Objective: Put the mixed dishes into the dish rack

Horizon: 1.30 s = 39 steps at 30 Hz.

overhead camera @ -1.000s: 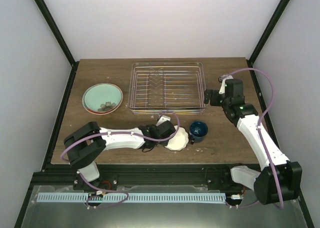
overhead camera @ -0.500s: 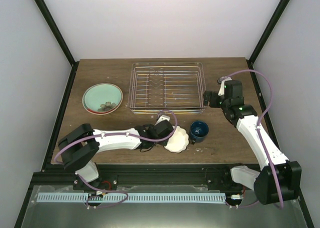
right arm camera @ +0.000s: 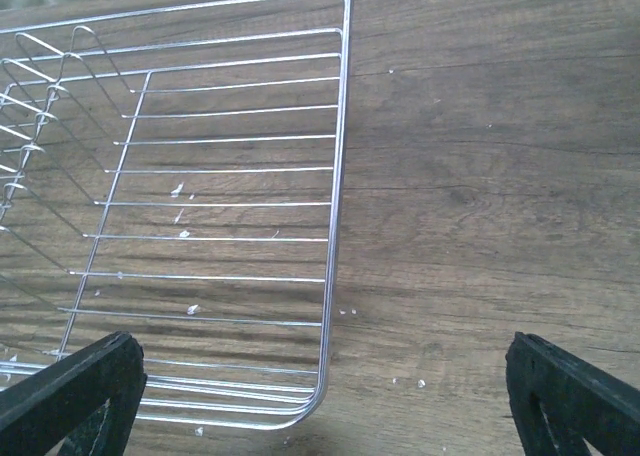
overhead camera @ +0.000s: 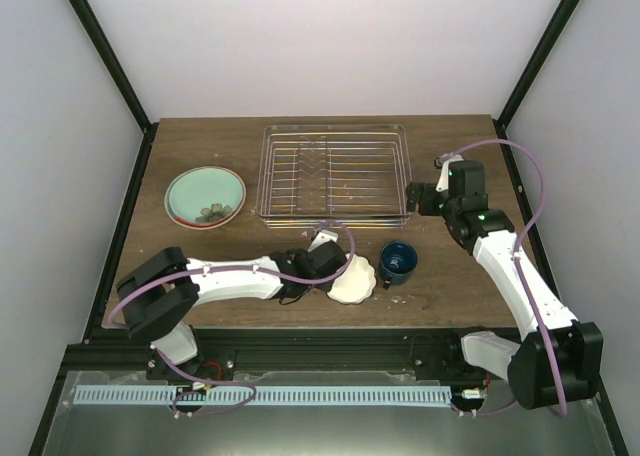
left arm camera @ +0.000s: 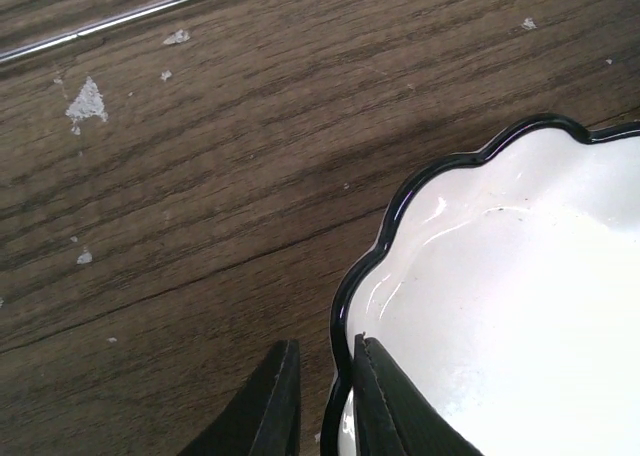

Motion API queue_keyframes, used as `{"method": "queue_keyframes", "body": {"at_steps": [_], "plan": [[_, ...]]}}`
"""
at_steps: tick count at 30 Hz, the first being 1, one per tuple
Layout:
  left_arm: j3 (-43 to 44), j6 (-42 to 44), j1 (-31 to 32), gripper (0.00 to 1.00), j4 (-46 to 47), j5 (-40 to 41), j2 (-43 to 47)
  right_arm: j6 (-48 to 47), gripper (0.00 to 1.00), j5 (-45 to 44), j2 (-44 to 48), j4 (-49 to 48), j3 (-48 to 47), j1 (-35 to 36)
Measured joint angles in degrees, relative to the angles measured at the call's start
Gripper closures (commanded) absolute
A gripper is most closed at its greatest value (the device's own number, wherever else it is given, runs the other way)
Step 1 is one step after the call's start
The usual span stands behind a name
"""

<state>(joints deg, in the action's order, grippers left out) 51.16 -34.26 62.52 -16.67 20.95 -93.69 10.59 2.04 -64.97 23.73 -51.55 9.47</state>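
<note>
A small white scalloped dish [overhead camera: 356, 282] with a dark rim [left arm camera: 500, 306] lies on the table in front of the dish rack [overhead camera: 335, 171]. My left gripper [overhead camera: 333, 270] straddles its left rim [left arm camera: 326, 342]. One finger lies against the inside of the dish. The other stands just outside, a thin gap off the rim, so the jaws are narrowly open. A dark blue mug [overhead camera: 396, 261] stands right of the dish. A red-rimmed teal plate [overhead camera: 205, 196] lies at the left. My right gripper [overhead camera: 412, 194] hangs wide open and empty over the rack's right near corner [right arm camera: 320, 346].
The silver wire rack [right arm camera: 335, 176] holds nothing, and its tines stand in rows toward its left side. White flecks dot the wood [left arm camera: 88, 102]. Bare wooden table [right arm camera: 500, 176] lies right of the rack. Black frame posts rise at the table's back corners.
My left arm's elbow has shifted a little to the left and the dish has settled slightly nearer and to the left. The right arm has not moved.
</note>
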Motion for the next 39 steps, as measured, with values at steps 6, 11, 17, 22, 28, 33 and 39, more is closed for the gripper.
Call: {"method": "queue_keyframes", "body": {"at_steps": [6, 11, 17, 22, 28, 33, 39], "plan": [[-0.1, -0.4, 0.1, 0.57, -1.4, 2.1, 0.0, 0.2, 0.05, 0.5, 0.0, 2.0, -0.1, 1.6], [-2.5, -1.1, 0.1, 0.27, -3.0, 4.2, 2.8, 1.1, 0.14, 0.6, 1.7, 5.5, -0.2, 5.7], [-3.1, -1.1, 0.1, 0.22, -6.8, 7.5, 10.3, 2.9, 0.2, 0.5, 5.9, 9.5, -0.3, 9.8], [-3.1, 0.1, 0.1, 0.2, -9.9, 9.9, 14.9, 6.2, 0.26, -0.7, 7.3, 13.0, -0.3, 17.8], [-3.2, 0.9, 0.1, 0.18, -13.6, 12.3, 18.4, 11.1, 0.27, -3.0, 6.6, 15.4, 0.0, 28.6], [-3.4, 0.9, 0.1, 0.18, -14.9, 13.2, 20.3, 14.1, 0.38, -4.8, 2.5, 15.2, 1.5, 33.5], [-4.9, 0.8, 0.1, 0.18, -15.6, 13.6, 21.8, 15.2, 0.37, -6.3, -2.3, 13.6, 3.6, 34.6]]}}
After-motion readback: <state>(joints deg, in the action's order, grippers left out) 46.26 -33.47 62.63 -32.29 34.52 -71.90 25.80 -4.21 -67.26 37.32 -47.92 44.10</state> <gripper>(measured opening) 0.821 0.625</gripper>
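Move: The scalloped white dish has its middle about 5 cm right of the left hand, 2 cm back and 2 cm lower, with that hand's fingertips astride its left rim. From the right hand the dish lies some 14 cm back, 18 cm left and 16 cm down. The blue mug is nearer to the right hand, 11 cm back, 7 cm left and 13 cm down. The rack's middle is about 12 cm ahead of that hand, 23 cm left and 14 cm down. The white dish's left rim is released as the left fingers spread wide and that hand draws off left, then up as well, about 8 cm each way. Meanwhile the right hand swings some 14 cm left and 12 cm back, then sinks about 8 cm towards the gap between dish and mug. It turns counter-clockwise and tips down, each about 20 degrees, its fingers narrowing to part-open. ##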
